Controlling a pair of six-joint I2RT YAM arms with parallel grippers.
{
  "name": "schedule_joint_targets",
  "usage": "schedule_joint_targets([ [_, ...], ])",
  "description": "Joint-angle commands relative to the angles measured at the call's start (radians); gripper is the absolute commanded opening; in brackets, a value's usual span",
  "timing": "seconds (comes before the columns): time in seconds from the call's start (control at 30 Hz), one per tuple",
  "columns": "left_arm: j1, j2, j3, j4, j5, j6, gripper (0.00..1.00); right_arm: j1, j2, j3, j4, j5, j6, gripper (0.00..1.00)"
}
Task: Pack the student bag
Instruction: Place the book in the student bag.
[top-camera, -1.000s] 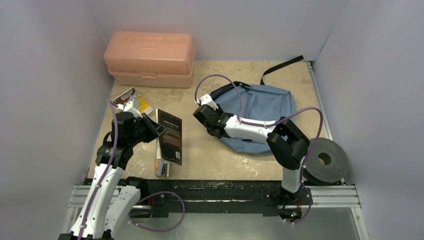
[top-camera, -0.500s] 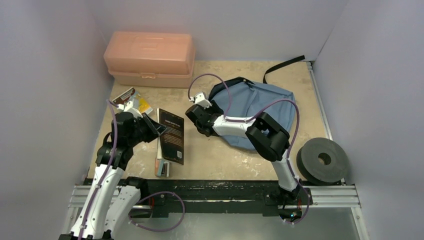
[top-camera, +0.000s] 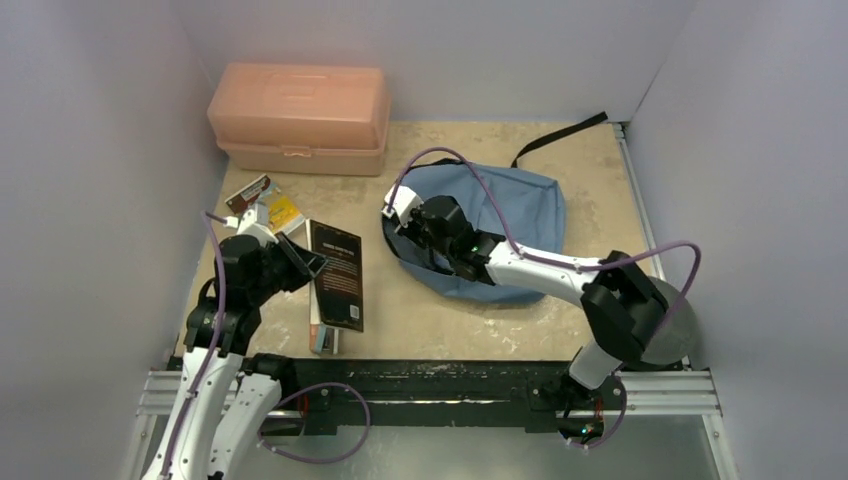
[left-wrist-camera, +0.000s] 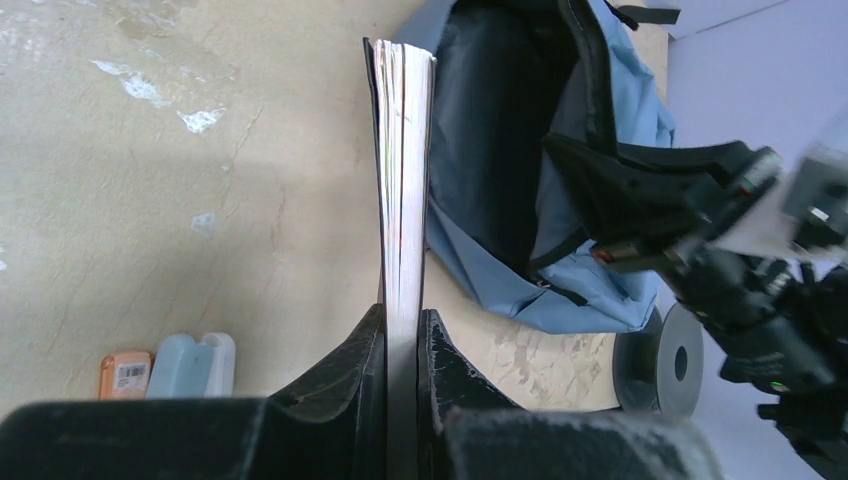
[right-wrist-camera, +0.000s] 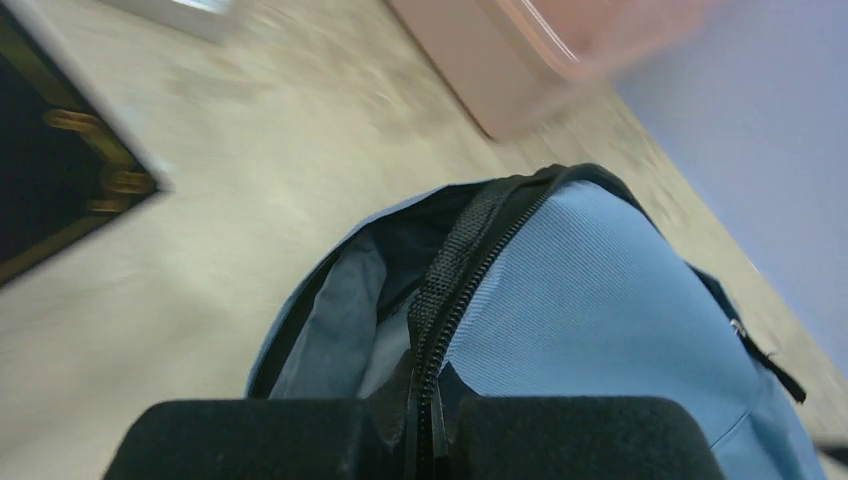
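Observation:
The student bag (top-camera: 520, 215) is soft blue fabric and lies right of centre, its dark mouth facing left. My right gripper (top-camera: 412, 238) is shut on the bag's black zipper edge (right-wrist-camera: 470, 260) at the top of the mouth. Its fingers (right-wrist-camera: 425, 400) pinch the zipper tape, holding the opening up. A black book (top-camera: 336, 275) with a gold title sits left of the bag. My left gripper (top-camera: 304, 262) is shut on the book's left edge. In the left wrist view the book (left-wrist-camera: 403, 180) shows edge-on between the fingers (left-wrist-camera: 403, 335), pointing at the open bag (left-wrist-camera: 480, 150).
A salmon-pink plastic box (top-camera: 300, 118) stands at the back left. Small packets (top-camera: 262, 200) lie beside the left arm, and a blue-and-white item (top-camera: 324, 338) lies near the front edge. A grey roll (top-camera: 675, 325) sits front right, partly behind the right arm. A black strap (top-camera: 560, 135) trails toward the back.
My right gripper shut on the bag's zipper edge, and its elbow swung out to the right. The bag shifted left with its mouth raised. The left gripper still holds the book.

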Motion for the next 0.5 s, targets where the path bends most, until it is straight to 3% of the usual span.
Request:
schedule_joint_targets([
  [0.0, 0.006, -0.047, 0.058, -0.001, -0.006, -0.032, 0.00, 0.035, -0.138, -0.003, 0.081, -0.516, -0.085, 0.00],
  [0.13, 0.005, -0.055, 0.041, 0.069, 0.161, -0.123, 0.00, 0.031, -0.310, -0.153, 0.120, -0.525, -0.085, 0.00],
  [0.23, -0.002, -0.039, -0.022, 0.230, 0.282, -0.241, 0.00, 0.001, -0.442, -0.259, 0.154, -0.373, -0.085, 0.00],
  [0.37, -0.048, 0.003, -0.100, 0.465, 0.307, -0.378, 0.00, -0.070, -0.567, -0.309, 0.159, -0.274, -0.085, 0.00],
  [0.4, -0.060, 0.022, -0.113, 0.507, 0.298, -0.401, 0.00, -0.074, -0.579, -0.298, 0.140, -0.230, 0.247, 0.00],
  [0.43, -0.071, 0.040, -0.126, 0.546, 0.281, -0.427, 0.00, -0.079, -0.586, -0.283, 0.123, -0.199, 0.459, 0.00],
  [0.47, -0.085, 0.056, -0.143, 0.589, 0.264, -0.459, 0.00, -0.083, -0.589, -0.269, 0.107, -0.178, 0.499, 0.00],
])
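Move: My left hand holds the book. The bag mouth lies about 19 cm to its right, some 6 cm ahead and 13 cm lower. The stapler is about 9 cm back, 2 cm left and 20 cm down; the yellow book lies on the table some 20 cm ahead and 15 cm left. My right hand has the bag's zip rim pinched; from it the mouth is about 7 cm back, 2 cm right and 7 cm below. Keeping the zip rim pinched, I haul it up about 10 cm and back some 8 cm with my right hand, which drifts left first, then swings right. Meanwhile my left hand, still gripping the book, dips back slightly, then carries it about 5 cm right towards the mouth, rising nearly 3 cm and rolling its left side down some 20 degrees. ##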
